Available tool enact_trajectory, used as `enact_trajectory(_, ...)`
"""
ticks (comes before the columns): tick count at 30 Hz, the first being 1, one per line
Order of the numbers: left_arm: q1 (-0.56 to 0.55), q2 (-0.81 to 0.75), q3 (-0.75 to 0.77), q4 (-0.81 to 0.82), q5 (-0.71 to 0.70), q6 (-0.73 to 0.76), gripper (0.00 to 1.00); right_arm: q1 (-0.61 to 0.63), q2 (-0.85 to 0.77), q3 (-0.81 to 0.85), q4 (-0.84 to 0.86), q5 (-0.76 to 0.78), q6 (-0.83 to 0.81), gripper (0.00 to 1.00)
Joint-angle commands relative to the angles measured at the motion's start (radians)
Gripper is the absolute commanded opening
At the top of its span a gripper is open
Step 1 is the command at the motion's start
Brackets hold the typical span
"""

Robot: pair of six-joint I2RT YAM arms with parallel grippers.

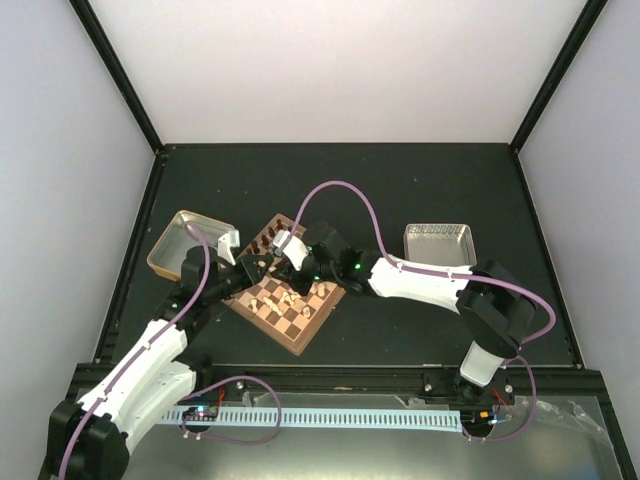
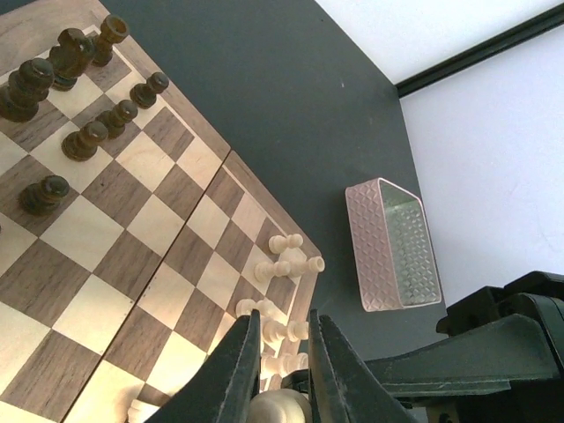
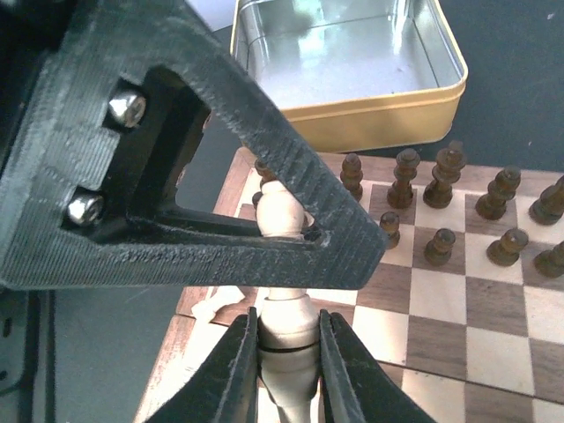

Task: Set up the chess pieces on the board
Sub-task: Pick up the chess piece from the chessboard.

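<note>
The board (image 1: 300, 325) lies between both arms, with dark chess pieces (image 2: 84, 141) standing in rows along one side and pale ones (image 2: 286, 264) lying loose near a corner. Both grippers meet above its left part. My right gripper (image 3: 289, 315) is shut on the lower body of one pale cream piece (image 3: 284, 216). My left gripper (image 2: 284, 319) is shut on the same piece's rounded upper end (image 2: 280, 407); one of its fingers (image 3: 291, 176) crosses in front of the piece in the right wrist view. In the top view the left gripper (image 1: 256, 268) and right gripper (image 1: 274, 266) touch tips.
A gold-tan tray (image 1: 190, 240) stands just left of the board, its rim (image 3: 352, 119) close behind the dark pieces (image 3: 441, 247). A pinkish tray (image 2: 388, 247) sits to the right (image 1: 438, 245). Another pale piece (image 3: 207, 304) lies on its side by the board's edge.
</note>
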Motion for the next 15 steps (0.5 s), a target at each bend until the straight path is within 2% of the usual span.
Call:
enact_trajectory(1,0.005,-0.002,0.029,0.026,0.042,-0.002,0.02,-0.007,-0.029,0.018,0.014,-0.007,0.079,0.20)
enact_trajectory(6,0.006,-0.014,0.068,0.003,0.037,-0.030,0.02,-0.018,-0.097,-0.041,0.085,-0.044,0.222,0.52)
enact_trajectory(9,0.007,-0.025,0.093,-0.010,0.042,-0.059,0.02,-0.027,-0.169,-0.103,0.186,-0.068,0.344,0.64)
enact_trajectory(12,0.008,-0.046,0.124,-0.020,0.048,-0.099,0.02,-0.046,-0.249,-0.181,0.300,-0.036,0.535,0.76)
enact_trajectory(15,0.008,-0.071,0.152,-0.019,0.063,-0.162,0.02,-0.077,-0.330,-0.275,0.421,0.002,0.762,0.81)
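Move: The white chess piece is already pinched by both hands, in the air over the board: its middle sits at the right hand's fingers and about 2 cm below the left's. From the right hand, a lying white piece is some 7 cm back and 13 cm down; the nearest dark pawns stand roughly 4 cm forward, 5 cm left and 13 cm down. The right fingers open off the white piece and rise 7 cm, drifting right; the left keeps hold, rising 4 cm. ##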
